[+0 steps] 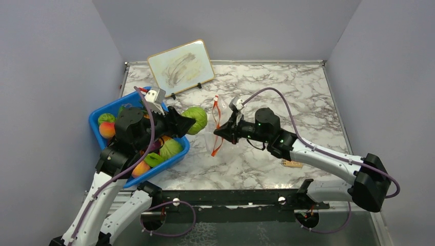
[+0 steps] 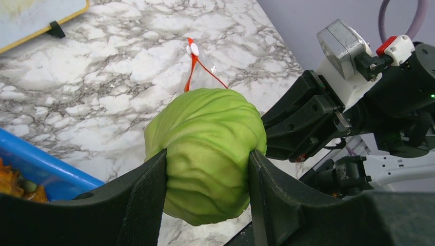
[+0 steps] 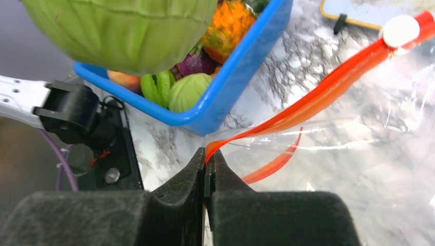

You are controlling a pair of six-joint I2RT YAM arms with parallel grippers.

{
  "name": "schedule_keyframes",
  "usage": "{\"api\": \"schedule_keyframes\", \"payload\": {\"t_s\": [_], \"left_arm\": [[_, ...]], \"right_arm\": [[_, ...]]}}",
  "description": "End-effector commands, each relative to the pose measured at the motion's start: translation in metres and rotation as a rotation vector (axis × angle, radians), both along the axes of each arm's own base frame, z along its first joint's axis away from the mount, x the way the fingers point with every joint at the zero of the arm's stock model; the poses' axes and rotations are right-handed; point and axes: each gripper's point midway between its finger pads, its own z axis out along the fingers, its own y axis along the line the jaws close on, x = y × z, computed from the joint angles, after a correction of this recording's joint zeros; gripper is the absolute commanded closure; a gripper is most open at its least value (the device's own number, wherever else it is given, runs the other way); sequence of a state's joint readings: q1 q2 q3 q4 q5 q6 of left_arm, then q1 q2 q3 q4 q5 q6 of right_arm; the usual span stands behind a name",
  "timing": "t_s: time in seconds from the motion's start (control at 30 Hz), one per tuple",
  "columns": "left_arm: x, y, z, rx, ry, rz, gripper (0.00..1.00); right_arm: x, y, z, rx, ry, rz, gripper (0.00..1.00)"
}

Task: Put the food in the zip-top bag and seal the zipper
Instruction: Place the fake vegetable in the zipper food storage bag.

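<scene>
My left gripper (image 1: 189,123) (image 2: 208,160) is shut on a green toy cabbage (image 1: 197,118) (image 2: 205,148), one piece of the food, and holds it above the table just left of the zip-top bag (image 1: 228,115) (image 3: 369,154). The clear bag's mouth stands partly open, facing the cabbage. My right gripper (image 1: 219,133) (image 3: 209,156) is shut on the middle of the right-hand edge of the orange-red zipper (image 1: 215,125) (image 3: 318,97) and lifts that edge. A white slider (image 3: 401,31) (image 2: 193,49) sits at the zipper's far end. More food (image 1: 169,148) (image 3: 190,87) lies in the tub.
A blue plastic tub (image 1: 96,125) (image 3: 246,72) of toy fruits and vegetables stands at the left, under my left arm. A framed whiteboard (image 1: 180,67) leans at the back. A small tan piece (image 1: 292,164) lies beside my right arm.
</scene>
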State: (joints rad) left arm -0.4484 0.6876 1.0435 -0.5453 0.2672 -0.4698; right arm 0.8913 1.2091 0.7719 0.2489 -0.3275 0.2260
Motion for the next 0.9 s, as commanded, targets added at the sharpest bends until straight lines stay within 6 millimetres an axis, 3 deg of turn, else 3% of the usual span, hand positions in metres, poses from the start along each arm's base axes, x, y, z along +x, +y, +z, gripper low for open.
{"api": "schedule_keyframes", "payload": {"t_s": [0.0, 0.07, 0.2, 0.33, 0.43, 0.53, 0.6, 0.7, 0.77, 0.87], "left_arm": [[0.011, -0.008, -0.011, -0.013, 0.030, -0.005, 1.00], [0.017, -0.008, -0.020, 0.007, 0.051, 0.007, 1.00], [0.028, -0.006, -0.031, 0.041, 0.070, 0.039, 1.00], [0.033, -0.006, -0.039, 0.069, 0.081, 0.044, 1.00], [0.034, -0.011, -0.038, 0.059, 0.083, 0.019, 1.00], [0.034, -0.015, -0.039, 0.055, 0.088, -0.002, 1.00], [0.036, -0.012, -0.044, 0.081, 0.080, 0.008, 1.00], [0.046, 0.004, -0.071, 0.177, 0.080, 0.086, 1.00], [0.045, 0.006, -0.081, 0.190, 0.103, 0.090, 1.00], [0.037, -0.012, -0.066, 0.093, 0.110, 0.010, 1.00]], "right_arm": [[0.009, -0.011, -0.045, -0.228, 0.105, -0.070, 0.99], [0.015, -0.022, -0.067, -0.351, 0.205, -0.152, 0.98], [0.024, -0.065, -0.097, -0.541, 0.348, -0.397, 0.98], [0.040, -0.107, -0.105, -0.639, 0.349, -0.653, 0.97], [0.052, -0.121, -0.099, -0.700, 0.303, -0.745, 0.94], [0.061, -0.109, -0.076, -0.691, 0.247, -0.695, 0.94], [0.057, -0.086, -0.059, -0.627, 0.211, -0.553, 0.97], [0.026, -0.039, -0.026, -0.433, 0.168, -0.231, 0.99], [0.000, -0.020, -0.004, -0.301, 0.170, -0.065, 0.99], [-0.017, -0.015, 0.005, -0.200, 0.164, 0.009, 0.99]]}}
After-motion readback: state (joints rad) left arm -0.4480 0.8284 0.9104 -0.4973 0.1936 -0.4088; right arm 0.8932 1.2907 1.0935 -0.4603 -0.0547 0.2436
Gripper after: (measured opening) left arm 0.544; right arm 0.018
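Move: The left hand already holds the cabbage; the middle of the bag mouth lies about 10 cm to its right, 3 cm ahead and some 9 cm lower, the zipper slider some 13 cm ahead, 9 cm right and 8 cm lower. The blue tray's middle is roughly 25 cm left, 8 cm ahead and 25 cm below. From the right hand, pinching the mouth's near part, the cabbage is about 10 cm left, level fore-and-aft, 8 cm higher. The left hand keeps its grip on the cabbage and lowers it about 8 cm beside the bag mouth, easing some 4 cm forward, with a near-pause midway before it sinks again. Still pinching the zipper edge, the right hand swings the bag down, right and slightly forward away from the cabbage, fingers tipping down and wrist turning clockwise, then comes partly back left and up, ending about 5 cm right and 3 cm lower. ##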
